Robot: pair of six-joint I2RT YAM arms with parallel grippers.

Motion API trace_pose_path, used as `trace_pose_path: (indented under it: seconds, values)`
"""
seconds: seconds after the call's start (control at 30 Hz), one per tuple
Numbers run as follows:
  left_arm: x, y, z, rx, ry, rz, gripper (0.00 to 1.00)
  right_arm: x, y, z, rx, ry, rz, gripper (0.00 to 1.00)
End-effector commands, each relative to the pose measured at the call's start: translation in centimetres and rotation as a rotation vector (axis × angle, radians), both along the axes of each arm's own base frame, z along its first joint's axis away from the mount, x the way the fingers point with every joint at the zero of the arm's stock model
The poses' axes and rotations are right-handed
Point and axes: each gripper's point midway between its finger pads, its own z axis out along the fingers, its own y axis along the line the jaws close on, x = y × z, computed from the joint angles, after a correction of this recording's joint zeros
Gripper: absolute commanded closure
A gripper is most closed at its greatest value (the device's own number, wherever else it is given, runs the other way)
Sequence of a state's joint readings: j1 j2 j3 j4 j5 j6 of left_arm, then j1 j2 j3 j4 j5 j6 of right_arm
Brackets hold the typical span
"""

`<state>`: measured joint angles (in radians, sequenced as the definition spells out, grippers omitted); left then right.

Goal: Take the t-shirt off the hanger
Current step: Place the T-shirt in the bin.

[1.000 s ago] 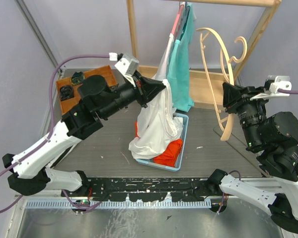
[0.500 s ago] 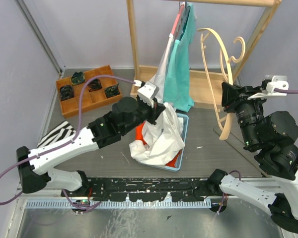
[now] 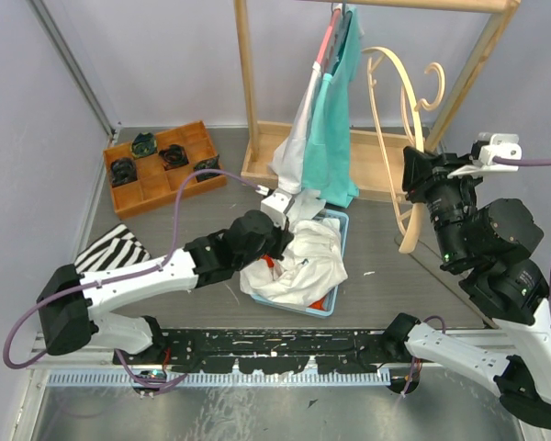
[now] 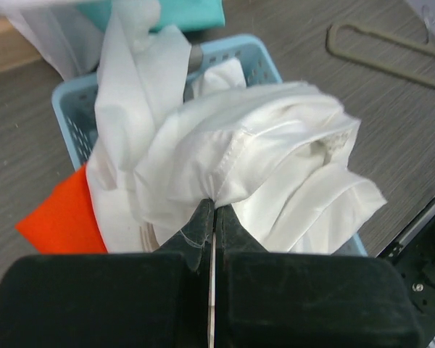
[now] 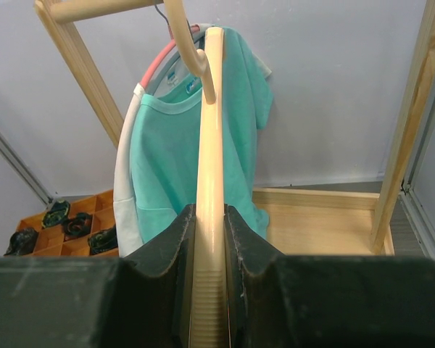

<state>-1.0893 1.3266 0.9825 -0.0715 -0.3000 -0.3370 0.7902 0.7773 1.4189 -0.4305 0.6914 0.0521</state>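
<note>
The white t-shirt (image 3: 308,262) lies bunched in the light blue basket (image 3: 339,241), off the hanger; it also shows in the left wrist view (image 4: 275,167). My left gripper (image 3: 280,250) is low over the basket and shut on a fold of the white t-shirt (image 4: 212,206). My right gripper (image 3: 415,176) is shut on the bare cream wooden hanger (image 3: 395,110) and holds it up at the right, its bar running up between the jaws in the right wrist view (image 5: 210,145).
A wooden rack (image 3: 248,83) stands at the back with a teal shirt (image 3: 335,119) and a white one (image 3: 298,138) hanging. Orange cloth (image 4: 54,217) lies in the basket. A wooden tray (image 3: 156,165) is at back left, a striped cloth (image 3: 106,248) at left, another hanger (image 4: 391,54) on the table.
My left arm has swung down, lowering the white t-shirt from hanging height into the basket. My right gripper has held the bare hanger nearly still.
</note>
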Motion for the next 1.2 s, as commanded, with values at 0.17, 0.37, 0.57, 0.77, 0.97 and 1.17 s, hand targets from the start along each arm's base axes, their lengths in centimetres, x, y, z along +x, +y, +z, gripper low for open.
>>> trace_pose_path:
  seconds: [0.17,0.37,0.57,0.77,0.97,1.17]
  values:
    - [-2.0,-1.2,-8.2,0.028,0.181,-0.009,1.00,1.6,0.3,2.1,0.022,-0.054,-0.064,0.99]
    - [-2.3,-1.4,-11.5,0.147,0.251,-0.010,1.00,2.0,-0.6,2.0,0.034,-0.036,-0.139,0.99]
    - [-2.2,-1.0,-8.0,0.116,0.205,-0.015,0.97,2.8,-1.0,2.3,-0.014,-0.049,-0.203,0.99]
    - [-2.6,0.3,-3.6,0.061,0.154,-0.022,0.47,4.6,0.4,1.7,-0.059,-0.013,-0.226,1.00]
    - [-3.2,1.9,0.1,-0.006,0.103,-0.017,0.30,7.1,2.0,0.6,-0.090,0.025,-0.250,0.99]
    - [-3.7,3.2,2.2,-0.047,0.074,-0.007,0.23,10.1,2.2,-0.4,-0.090,0.048,-0.262,0.99]
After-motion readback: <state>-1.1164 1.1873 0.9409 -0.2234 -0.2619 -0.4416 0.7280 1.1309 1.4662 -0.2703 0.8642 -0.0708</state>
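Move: The bin's middle lies about 8 cm ahead of the left hand, 6 cm to its right and 15 cm below; the held white T-shirt already partly fills the bin. The orange T-shirt under it is some 4 cm ahead, 6 cm right and 17 cm down. From the right hand, holding the wooden hanger, the rack's rail is about 30 cm ahead, 5 cm left and 10 cm up; the teal shirt's middle hangs 30 cm ahead, 10 cm left, 10 cm down. The white T-shirt is lowered about 12 cm into the bin by the left hand, which tips its fingers farther down, opens wide to let go, and rises as far again, easing back a little. The wooden hanger stays gripped as the right hand carries it about 10 cm forward towards the rack, drifting left and down late on and turning some 15 degrees clockwise. ##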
